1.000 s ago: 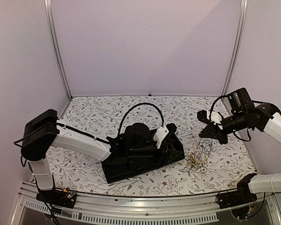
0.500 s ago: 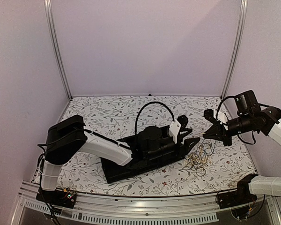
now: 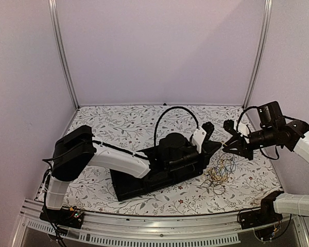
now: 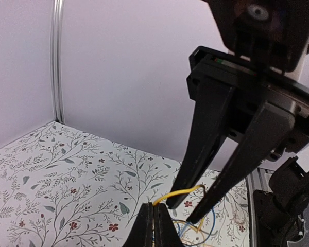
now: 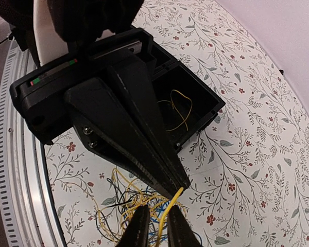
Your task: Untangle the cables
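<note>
The cables (image 3: 220, 174) lie in a loose yellow, blue and black tangle (image 5: 129, 198) on the flowered table, right of centre. One yellow cable (image 4: 183, 192) rises out of it. My left gripper (image 4: 154, 208) is shut on the end of that strand, its closed tips (image 5: 181, 184) meeting my right gripper just above the tangle. My right gripper (image 5: 159, 210) stands slightly open, and the yellow cable (image 5: 171, 201) runs up through the gap between its fingers. In the top view the left gripper (image 3: 215, 146) and the right gripper (image 3: 228, 147) almost touch.
A black box (image 3: 139, 180) lies under the left arm near the table's middle. One open compartment (image 5: 216, 106) holds another loose yellow cable (image 5: 177, 110). The metal frame rail (image 3: 144, 231) runs along the near edge.
The left arm has swung right, from over the black box to the right gripper, and its jaws have closed on the yellow cable. The right gripper's fingers have parted slightly.
</note>
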Robot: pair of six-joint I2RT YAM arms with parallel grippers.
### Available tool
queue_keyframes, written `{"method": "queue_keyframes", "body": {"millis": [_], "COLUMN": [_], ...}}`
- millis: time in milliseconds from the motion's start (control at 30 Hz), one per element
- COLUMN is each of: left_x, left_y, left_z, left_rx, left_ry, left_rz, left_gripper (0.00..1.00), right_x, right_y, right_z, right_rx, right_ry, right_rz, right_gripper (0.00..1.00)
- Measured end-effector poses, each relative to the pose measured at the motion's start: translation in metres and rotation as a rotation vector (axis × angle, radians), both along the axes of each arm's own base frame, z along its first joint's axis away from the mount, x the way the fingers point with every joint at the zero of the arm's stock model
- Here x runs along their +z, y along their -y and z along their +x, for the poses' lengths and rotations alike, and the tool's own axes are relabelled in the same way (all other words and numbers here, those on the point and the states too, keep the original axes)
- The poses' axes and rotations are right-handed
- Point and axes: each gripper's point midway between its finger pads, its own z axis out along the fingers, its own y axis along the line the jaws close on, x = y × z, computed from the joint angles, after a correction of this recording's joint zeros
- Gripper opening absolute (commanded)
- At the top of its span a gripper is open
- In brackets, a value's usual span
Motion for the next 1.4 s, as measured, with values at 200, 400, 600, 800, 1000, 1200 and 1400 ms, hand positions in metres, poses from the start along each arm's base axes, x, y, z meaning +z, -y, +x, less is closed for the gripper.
{"method": "queue_keyframes", "body": {"millis": [200, 400, 600, 800, 1000, 1200, 1400], "left_x": [-0.010, -0.006, 0.031, 0.114, 0.202, 0.242, 0.276], "left_y": [-0.007, -0.029, -0.062, -0.093, -0.112, -0.109, -0.098], "left_z": [0.007, 0.008, 0.003, -0.028, -0.057, -0.061, -0.061], "left_rx": [0.049, 0.104, 0.176, 0.187, 0.169, 0.155, 0.157], "left_ry": [-0.028, -0.045, -0.032, 0.029, 0.123, 0.169, 0.233], "left_rz": [0.032, 0.044, -0.008, -0.149, -0.285, -0.305, -0.291], "left_gripper": [0.00, 0.00, 0.00, 0.00, 0.00, 0.00, 0.00], "right_x": [-0.038, -0.090, -0.117, -0.140, -0.164, -0.156, -0.112], "right_y": [0.006, 0.003, 0.009, 0.023, 0.050, 0.068, 0.072], "right_z": [0.017, 0.043, 0.062, 0.081, 0.094, 0.102, 0.108], "right_rx": [-0.063, -0.095, -0.145, -0.223, -0.328, -0.402, -0.446], "right_ry": [0.008, -0.091, -0.113, -0.142, -0.189, -0.158, -0.024], "right_rz": [-0.058, -0.116, -0.119, -0.159, -0.224, -0.232, -0.182], "right_gripper": [0.31, 0.29, 0.23, 0.24, 0.24, 0.27, 0.32]}}
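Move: The left hand has the yellow cable pinched, and the cable pile it comes out of lies almost straight below, some 3 cm to the right and about 20 cm down. From that hand the black tray's middle is roughly 22 cm left, 4 cm ahead and 18 cm below, with the loose yellow cable in its right compartment about 12 cm left and 8 cm ahead. From the right hand the pile lies straight below, some 20 cm down. With its fingers kept shut on the yellow cable, the left hand dips slightly and then pulls it up and away from the pile, rising about 28 cm while going some 10 cm left and a little back, its fingertips tilting upward. The right hand opens partway and lets go of the cable, drops some 17 cm while reaching about 11 cm forward and drifting right, then comes back up about 5 cm, turning some 25 degrees clockwise and staying empty and part open. ##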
